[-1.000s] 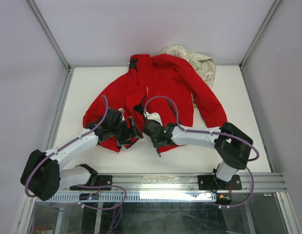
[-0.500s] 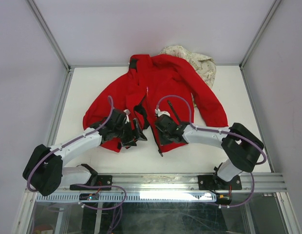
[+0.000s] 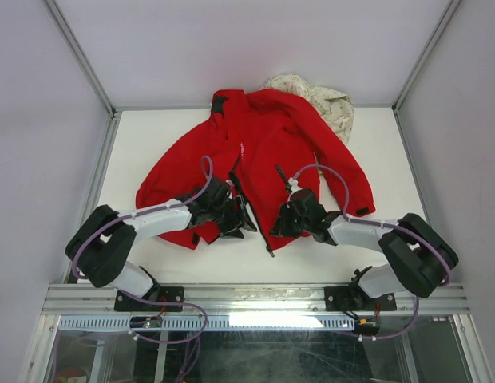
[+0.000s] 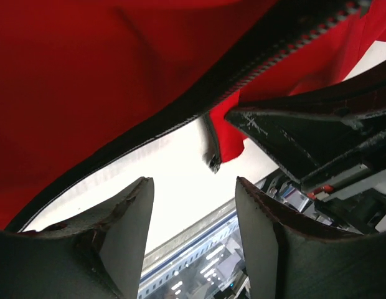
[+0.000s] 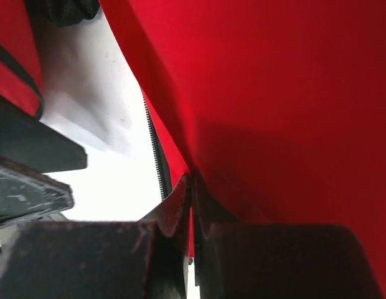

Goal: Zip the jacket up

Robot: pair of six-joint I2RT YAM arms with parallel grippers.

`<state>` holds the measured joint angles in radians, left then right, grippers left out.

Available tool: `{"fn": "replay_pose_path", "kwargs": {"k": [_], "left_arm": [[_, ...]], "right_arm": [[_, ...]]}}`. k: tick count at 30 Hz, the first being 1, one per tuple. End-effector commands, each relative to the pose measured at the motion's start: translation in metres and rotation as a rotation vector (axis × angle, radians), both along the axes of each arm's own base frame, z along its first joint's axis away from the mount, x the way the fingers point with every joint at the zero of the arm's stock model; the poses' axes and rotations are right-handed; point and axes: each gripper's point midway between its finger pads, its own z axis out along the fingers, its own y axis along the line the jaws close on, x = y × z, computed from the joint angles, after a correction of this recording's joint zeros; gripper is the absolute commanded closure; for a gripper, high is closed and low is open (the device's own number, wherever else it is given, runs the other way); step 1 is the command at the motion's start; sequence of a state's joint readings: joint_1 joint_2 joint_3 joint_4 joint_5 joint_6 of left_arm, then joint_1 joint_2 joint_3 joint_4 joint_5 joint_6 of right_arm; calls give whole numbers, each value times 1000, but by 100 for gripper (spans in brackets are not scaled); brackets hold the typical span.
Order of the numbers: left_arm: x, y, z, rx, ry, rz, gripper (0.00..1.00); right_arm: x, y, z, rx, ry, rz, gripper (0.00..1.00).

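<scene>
The red jacket (image 3: 271, 152) lies spread on the white table, collar at the far side, its front open along a dark zipper (image 3: 251, 203). My left gripper (image 3: 241, 217) sits at the lower left front panel with its jaws open and nothing between them. In the left wrist view the zipper teeth (image 4: 268, 62) and a loose zipper end (image 4: 213, 163) hang just beyond the fingers (image 4: 127, 230). My right gripper (image 3: 286, 219) is shut on the jacket's right front edge (image 5: 180, 156), red cloth pinched between its fingers (image 5: 174, 212) beside the zipper teeth (image 5: 154, 146).
A cream floral garment (image 3: 327, 102) lies bunched behind the jacket's right shoulder at the far edge. The table's metal front rail (image 3: 255, 295) runs just below both arms. Grey walls close in the left and right sides.
Both grippers have moved right along the jacket's hem. The right front panel has been pulled out to the right, and the zipper now lies straighter down the middle.
</scene>
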<state>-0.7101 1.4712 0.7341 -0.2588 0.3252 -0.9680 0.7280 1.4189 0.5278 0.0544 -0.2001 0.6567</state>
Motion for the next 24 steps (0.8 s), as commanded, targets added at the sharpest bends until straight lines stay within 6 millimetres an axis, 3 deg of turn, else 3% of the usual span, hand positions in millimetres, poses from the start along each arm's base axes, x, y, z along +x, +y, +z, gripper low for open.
{"fn": "replay_pose_path", "kwargs": {"k": [1,9,21,24], "left_arm": [[15,-34,15,-100,-31,-15,46],[17,-52,-8,-100,18,-9,55],[18,-65,-33,-116,65,6,63],[18,-62,-38,-106,67,14,70]], "right_arm": [[3,9,17,179,19,-47,100],[7,-13,2,242,117,-213,100],[4,-8,1,340,189,-224,100],[4,-7,0,341,195,-223,100]]}}
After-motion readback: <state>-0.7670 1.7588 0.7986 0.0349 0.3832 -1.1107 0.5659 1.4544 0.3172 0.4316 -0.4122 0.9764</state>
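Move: The loose bottom end of the right panel's zip lies about 7 cm right of the left hand, 6 cm back and 4 cm below. From the right hand, whose shut fingers already have that panel's edge, the zip end is some 5 cm back and 2 cm left, just lower. The left panel's bottom corner sits about 8 cm left of the left hand and 3 cm back; the black pocket strip is roughly 13 cm ahead of the right hand and 3 cm right. Rightward and down goes the left hand, about 6 cm across and 3 cm lower, easing slightly forward, up to the right panel's zip edge beside the right fingertips; its fingers narrow partway but stay open. The right hand keeps its pinch on the edge almost in place, shifting a centimetre or so right while its wrist turns some 25 degrees, levelling the fingers a little towards the left. ##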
